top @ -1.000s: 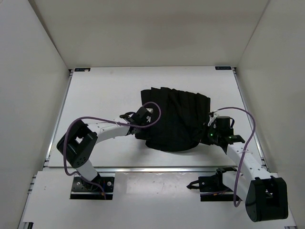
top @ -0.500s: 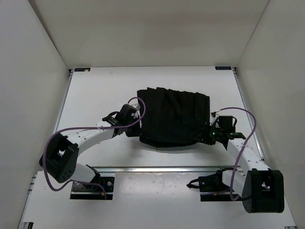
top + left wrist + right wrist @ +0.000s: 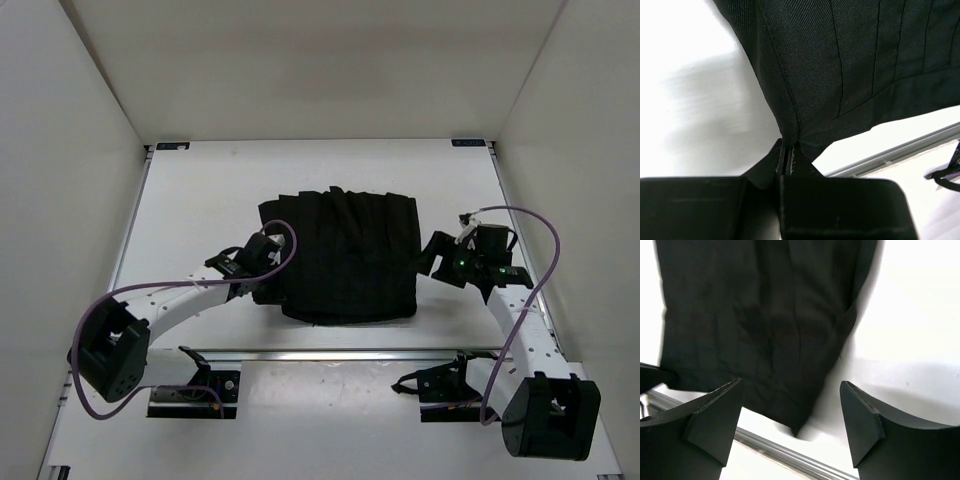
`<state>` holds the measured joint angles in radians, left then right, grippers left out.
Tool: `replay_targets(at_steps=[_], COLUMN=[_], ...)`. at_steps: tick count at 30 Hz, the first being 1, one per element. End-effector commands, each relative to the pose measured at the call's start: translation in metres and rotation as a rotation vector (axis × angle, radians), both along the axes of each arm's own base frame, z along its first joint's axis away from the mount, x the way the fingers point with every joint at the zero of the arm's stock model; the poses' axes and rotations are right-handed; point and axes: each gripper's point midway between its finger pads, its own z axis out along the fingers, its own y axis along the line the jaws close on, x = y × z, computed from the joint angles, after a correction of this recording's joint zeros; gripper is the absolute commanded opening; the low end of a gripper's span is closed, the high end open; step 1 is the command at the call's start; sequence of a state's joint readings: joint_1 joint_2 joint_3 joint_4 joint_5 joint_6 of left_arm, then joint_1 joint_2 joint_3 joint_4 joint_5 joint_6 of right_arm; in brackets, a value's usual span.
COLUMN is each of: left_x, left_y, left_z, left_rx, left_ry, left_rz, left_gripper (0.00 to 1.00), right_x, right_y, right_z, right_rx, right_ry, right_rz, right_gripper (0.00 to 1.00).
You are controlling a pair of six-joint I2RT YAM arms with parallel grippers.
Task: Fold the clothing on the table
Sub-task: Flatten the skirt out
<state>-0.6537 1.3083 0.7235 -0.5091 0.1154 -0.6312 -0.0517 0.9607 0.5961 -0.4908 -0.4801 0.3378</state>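
The clothing [image 3: 345, 255], a black pleated skirt, lies in a folded block on the middle of the white table [image 3: 200, 200]. My left gripper [image 3: 268, 282] is at its left edge, shut on a pinch of the fabric. In the left wrist view the closed fingers [image 3: 790, 150] clamp a fold of the clothing [image 3: 850, 60]. My right gripper [image 3: 432, 256] hovers just off the right edge, open and holding nothing. The right wrist view shows its jaws [image 3: 791, 385] standing wide apart above a lower corner of the clothing [image 3: 765, 315].
An aluminium rail [image 3: 340, 352] runs along the table's near edge, close to the skirt's lower edge. White upright walls [image 3: 80, 150] close in the left, right and back. Purple cables [image 3: 530, 250] loop from both arms.
The right gripper let go of the skirt, opened wide and rose. The left gripper drew its edge leftward, and the skirt shifted left and squared up.
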Motion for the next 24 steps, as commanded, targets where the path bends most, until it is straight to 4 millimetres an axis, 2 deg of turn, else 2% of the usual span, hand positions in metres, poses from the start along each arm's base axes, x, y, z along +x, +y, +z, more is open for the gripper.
replay_targets(at_steps=[1,3,6,8,10,11,12,15,19,22,23,24], left_x=[-0.005,-0.006,-0.004,-0.003,-0.001,-0.002,-0.001,-0.001,-0.001,-0.001,-0.003,-0.005], left_y=[0.011,0.013,0.011,0.011,0.014,0.018,0.019,0.027,0.039,0.046,0.046,0.044], left_z=[0.003,0.002,0.005,0.006,0.005,0.003,0.005,0.008,0.008,0.007,0.007,0.008], left_rx=[0.007,0.006,0.002,0.004,0.014,0.032,0.031,0.033,0.024,0.032,0.025,0.015], left_ry=[-0.004,-0.004,-0.017,-0.028,-0.033,-0.026,-0.033,-0.03,-0.035,-0.027,-0.016,-0.005], left_rz=[0.027,0.031,0.035,0.035,0.039,0.045,0.048,0.074,0.104,0.111,0.102,0.098], left_gripper=[0.0,0.0,0.0,0.0,0.0,0.0,0.0,0.0,0.0,0.0,0.0,0.0], right_x=[0.014,0.025,0.037,0.037,0.034,0.025,0.022,0.01,-0.005,-0.001,0.003,0.004], right_y=[0.004,0.01,0.024,0.038,0.045,0.046,0.045,0.039,0.018,0.002,-0.008,-0.01], right_z=[0.033,0.051,0.052,0.031,0.014,-0.004,-0.01,-0.037,-0.063,-0.065,-0.064,-0.063], right_rx=[0.016,0.024,-0.034,-0.103,-0.123,-0.131,-0.141,-0.178,-0.179,-0.176,-0.181,-0.177], right_ry=[-0.071,-0.091,-0.075,-0.015,0.038,0.095,0.11,0.171,0.218,0.199,0.2,0.201], right_rz=[0.012,0.012,0.067,0.111,0.133,0.14,0.146,0.143,0.099,0.041,0.001,-0.002], right_gripper=[0.74,0.7,0.58,0.36,0.25,0.23,0.21,0.04,0.0,0.0,0.0,0.0])
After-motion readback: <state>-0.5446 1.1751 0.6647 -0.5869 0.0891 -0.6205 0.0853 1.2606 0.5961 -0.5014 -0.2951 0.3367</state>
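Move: My left hand still holds the skirt's front-left corner; the bare table I draw it towards lies about 5 cm to the left and 3 cm below, and the skirt's middle is some 17 cm to the right and 11 cm ahead. My open right hand hangs clear: the skirt's right edge lies about 3 cm to its left, level fore and aft and 9 cm below, the front-right corner 12 cm back and 3 cm left. I loop my right hand up, forward and left towards the skirt's right edge, shutting its empty fingers, then drop it about 12 cm while drawing back and right, tipping it down some 20 degrees, to end low just right of that edge. My left hand keeps its pinch on the front-left corner and pulls it about 4 cm left, mostly late. ##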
